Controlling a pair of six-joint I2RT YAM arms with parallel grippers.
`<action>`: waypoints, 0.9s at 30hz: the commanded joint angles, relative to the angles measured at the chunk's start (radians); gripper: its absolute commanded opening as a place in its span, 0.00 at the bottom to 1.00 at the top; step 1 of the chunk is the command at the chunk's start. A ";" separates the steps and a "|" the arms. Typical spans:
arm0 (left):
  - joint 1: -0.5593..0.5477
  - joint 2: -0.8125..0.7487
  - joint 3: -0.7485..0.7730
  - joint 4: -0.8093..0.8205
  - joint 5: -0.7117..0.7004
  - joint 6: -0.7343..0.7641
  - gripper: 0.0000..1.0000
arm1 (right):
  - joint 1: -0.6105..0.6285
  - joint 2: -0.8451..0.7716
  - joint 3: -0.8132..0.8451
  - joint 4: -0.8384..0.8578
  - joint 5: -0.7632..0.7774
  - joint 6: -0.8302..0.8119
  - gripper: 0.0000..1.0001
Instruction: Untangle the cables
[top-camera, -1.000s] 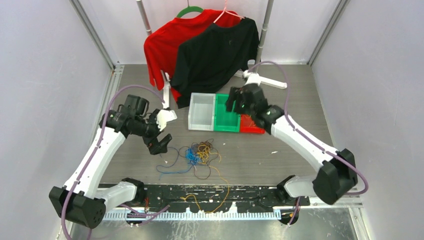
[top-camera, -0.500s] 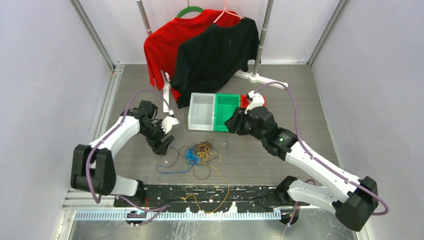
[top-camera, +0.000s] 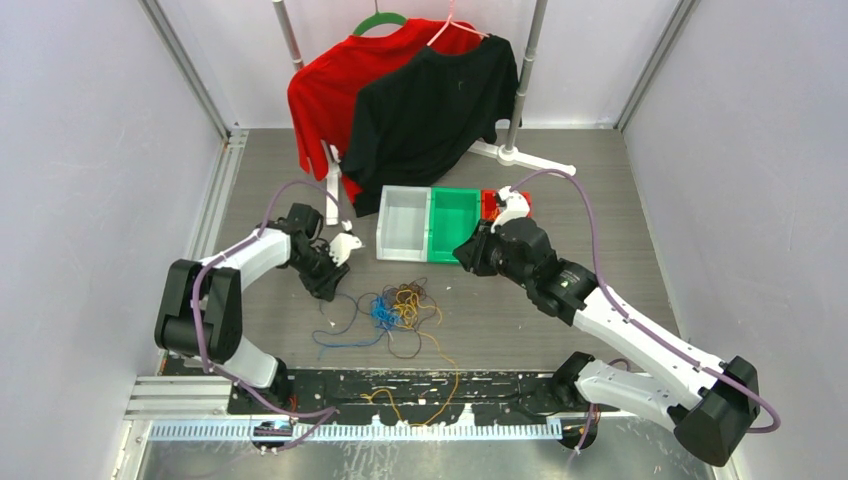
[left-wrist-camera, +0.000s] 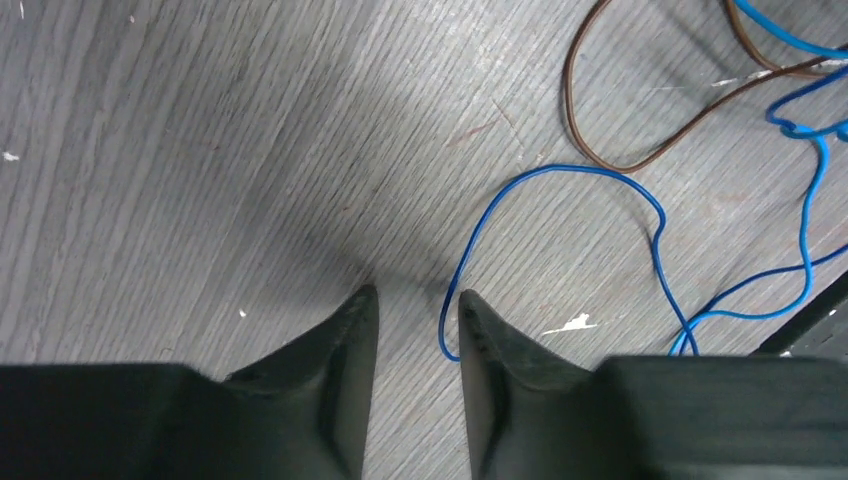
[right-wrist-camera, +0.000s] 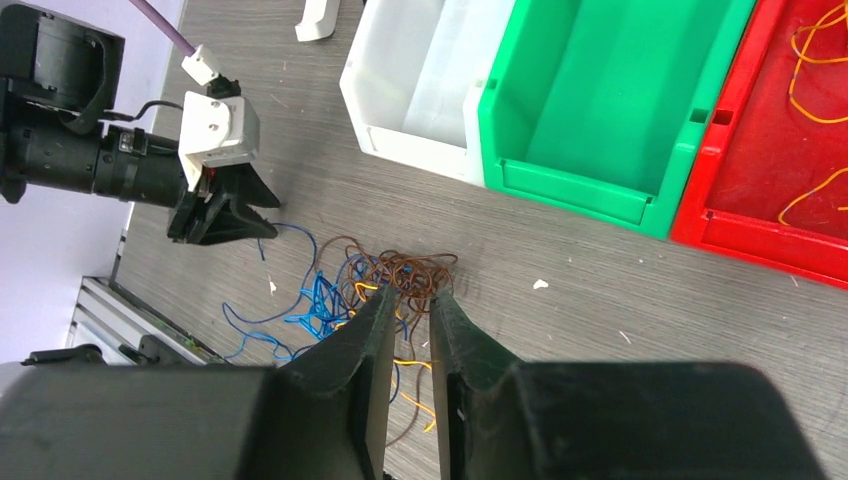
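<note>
The cables (top-camera: 398, 308) lie in a tangle of blue, orange and brown strands on the table between the arms. My left gripper (top-camera: 325, 288) is low at the tangle's left fringe. In the left wrist view its jaws (left-wrist-camera: 415, 300) are partly open, with a loop of blue cable (left-wrist-camera: 447, 330) lying between the fingers, close to the right one. A brown cable (left-wrist-camera: 600, 155) curves beyond. My right gripper (top-camera: 465, 256) hovers behind the tangle, and its fingers (right-wrist-camera: 412, 295) stand a narrow gap apart with nothing between them. The brown knot (right-wrist-camera: 400, 270) lies just past the tips.
White (right-wrist-camera: 420, 80), green (right-wrist-camera: 600, 100) and red (right-wrist-camera: 790, 150) bins stand in a row behind the tangle; the red one holds orange strands. Red (top-camera: 330, 90) and black (top-camera: 430, 110) shirts hang on a rack at the back. An orange strand (top-camera: 430, 400) drapes over the front rail.
Both grippers have narrowed. The right arm has swung from above the bins level toward the tangle. The left arm has drawn in, its gripper settling over the blue loop.
</note>
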 joint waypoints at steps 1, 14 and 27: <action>-0.028 -0.024 -0.036 0.043 -0.021 0.005 0.26 | 0.005 0.008 0.038 0.024 -0.007 0.008 0.24; -0.057 -0.353 0.310 -0.300 -0.008 0.007 0.00 | 0.012 0.099 0.078 0.189 -0.136 0.021 0.27; -0.058 -0.461 0.733 -0.402 0.103 -0.109 0.00 | 0.208 0.312 0.214 0.550 -0.261 -0.143 0.89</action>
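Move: The dark blue cable's bend lies between the left fingertips, about 1 cm below the hand point. From the left hand, the cable tangle is about 17 cm right and 2 cm back, a light blue strand 4 cm right and 10 cm back, and the white bin 17 cm right and 17 cm ahead. From the right hand, that bend is about 28 cm left, 1 cm back and 20 cm down, and the tangle 11 cm left and 3 cm back, nearly as low. Shut the left gripper on the dark blue cable at the table, then pull it steeply up, about 30 cm, tipping the fingers up some 40 degrees towards forward. Once the lift is under way, swing the right hand left about 12 cm over the tangle, rising slightly, turning counter-clockwise and opening its fingers wide. ##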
